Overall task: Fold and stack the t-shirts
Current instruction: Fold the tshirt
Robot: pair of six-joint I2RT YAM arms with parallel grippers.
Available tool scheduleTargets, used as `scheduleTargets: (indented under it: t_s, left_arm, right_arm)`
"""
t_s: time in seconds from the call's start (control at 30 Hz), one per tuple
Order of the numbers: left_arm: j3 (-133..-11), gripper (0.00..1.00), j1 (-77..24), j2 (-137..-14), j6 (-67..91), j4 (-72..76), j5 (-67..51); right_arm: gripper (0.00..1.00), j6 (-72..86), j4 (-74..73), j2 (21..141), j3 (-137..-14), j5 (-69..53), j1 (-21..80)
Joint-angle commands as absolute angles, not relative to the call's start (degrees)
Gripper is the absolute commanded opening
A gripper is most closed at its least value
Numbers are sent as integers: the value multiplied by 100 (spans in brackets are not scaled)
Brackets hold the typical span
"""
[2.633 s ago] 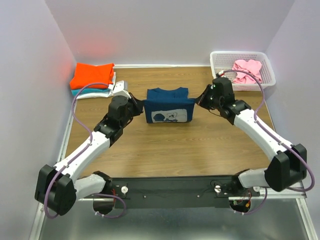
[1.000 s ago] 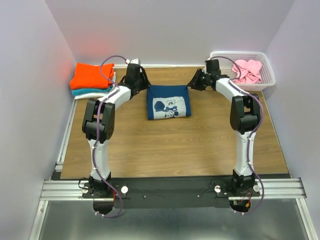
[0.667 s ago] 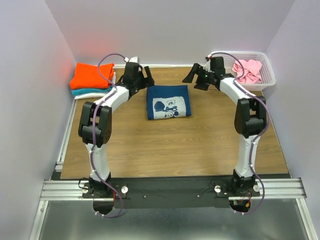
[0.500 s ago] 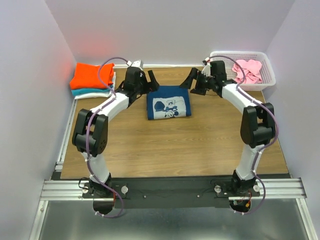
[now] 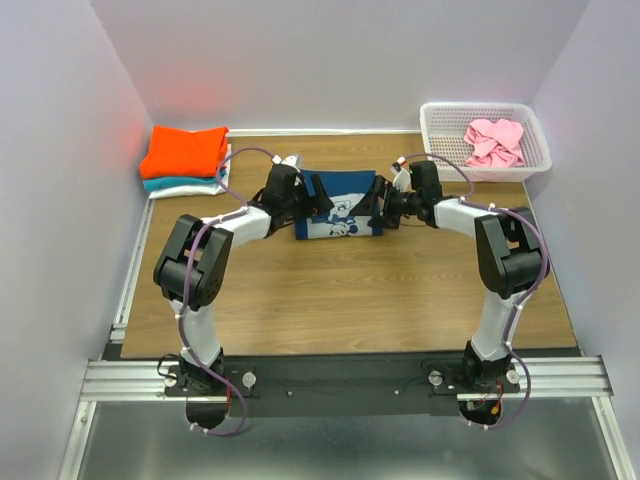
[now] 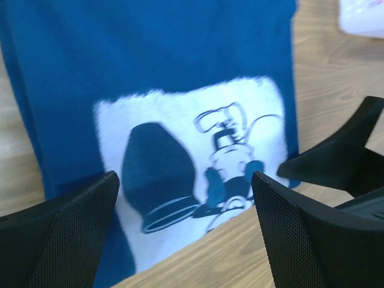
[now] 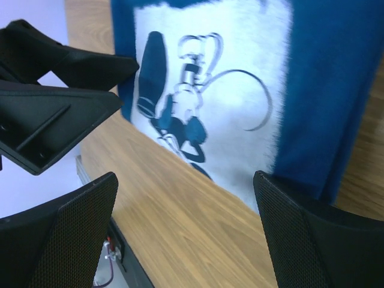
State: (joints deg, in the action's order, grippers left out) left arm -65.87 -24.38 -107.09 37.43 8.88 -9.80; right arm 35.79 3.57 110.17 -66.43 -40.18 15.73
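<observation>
The dark navy t-shirt (image 5: 346, 190) lies folded on the table with its white cartoon print (image 6: 192, 156) facing up. My left gripper (image 5: 320, 199) hangs open low over its left side and my right gripper (image 5: 377, 206) open over its right side. Neither holds any cloth. In the left wrist view the gripper (image 6: 186, 240) spans the print's near edge. In the right wrist view the gripper (image 7: 186, 240) spans the same edge of the navy t-shirt (image 7: 336, 90), with the left gripper's fingers (image 7: 54, 102) opposite. Folded orange (image 5: 184, 150), teal (image 5: 178, 184) and white tees are stacked at the back left.
A white lattice basket (image 5: 440, 120) at the back right corner holds a crumpled pink tee (image 5: 494, 140). Purple-grey walls close the table on three sides. A black rail (image 5: 340, 380) with both arm bases runs along the near edge.
Both grippers opened wide and let go of the navy shirt near its far edge. Both arms then came down and inward and now hang low over its left and right sides.
</observation>
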Motion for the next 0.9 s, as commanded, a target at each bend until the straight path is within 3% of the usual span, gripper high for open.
scheduleTargets:
  t_s: [0.0,0.4,0.6,0.87]
  left_arm:
    - [-6355,98,-2408,-10890,3823,1169,-1177]
    - [-5932,98,-2356,-10680,3701,1108,-1002]
    - [-6266,98,-2364,-9880,3437,634,-617]
    - [-6477,98,-2355,-8798,3217,-165,500]
  right_arm:
    - [100,3560,589,11188,-6364,-3683,1547]
    - [100,3419,466,11084,-6187,-3041,1529]
    - [100,3208,115,9934,-6285,-2735,1538]
    - [100,3383,-676,7789,-5292,-108,1538]
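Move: The folded blue t-shirt lies flat under both spread grippers. Its middle is about 3 cm left of the left hand and 2 cm back, some 5 cm below; from the right hand it is about 6 cm to the left, 2 cm ahead and 5 cm below. The laundry basket stands some 27 cm right of the right hand and 16 cm farther out. The stack of folded shirts lies about 32 cm left of the left hand and 8 cm ahead. Down first, about 3 cm with both open hands over the printed blue shirt, a brief stay low there, then up and apart, each rising some 13 cm clear of it. The left backs off a little to its left, fingertips tipping up about 10 degrees; the right swings about 5 cm to its right, tips up and turns clockwise roughly 20 degrees. All fingers stay wide open. ##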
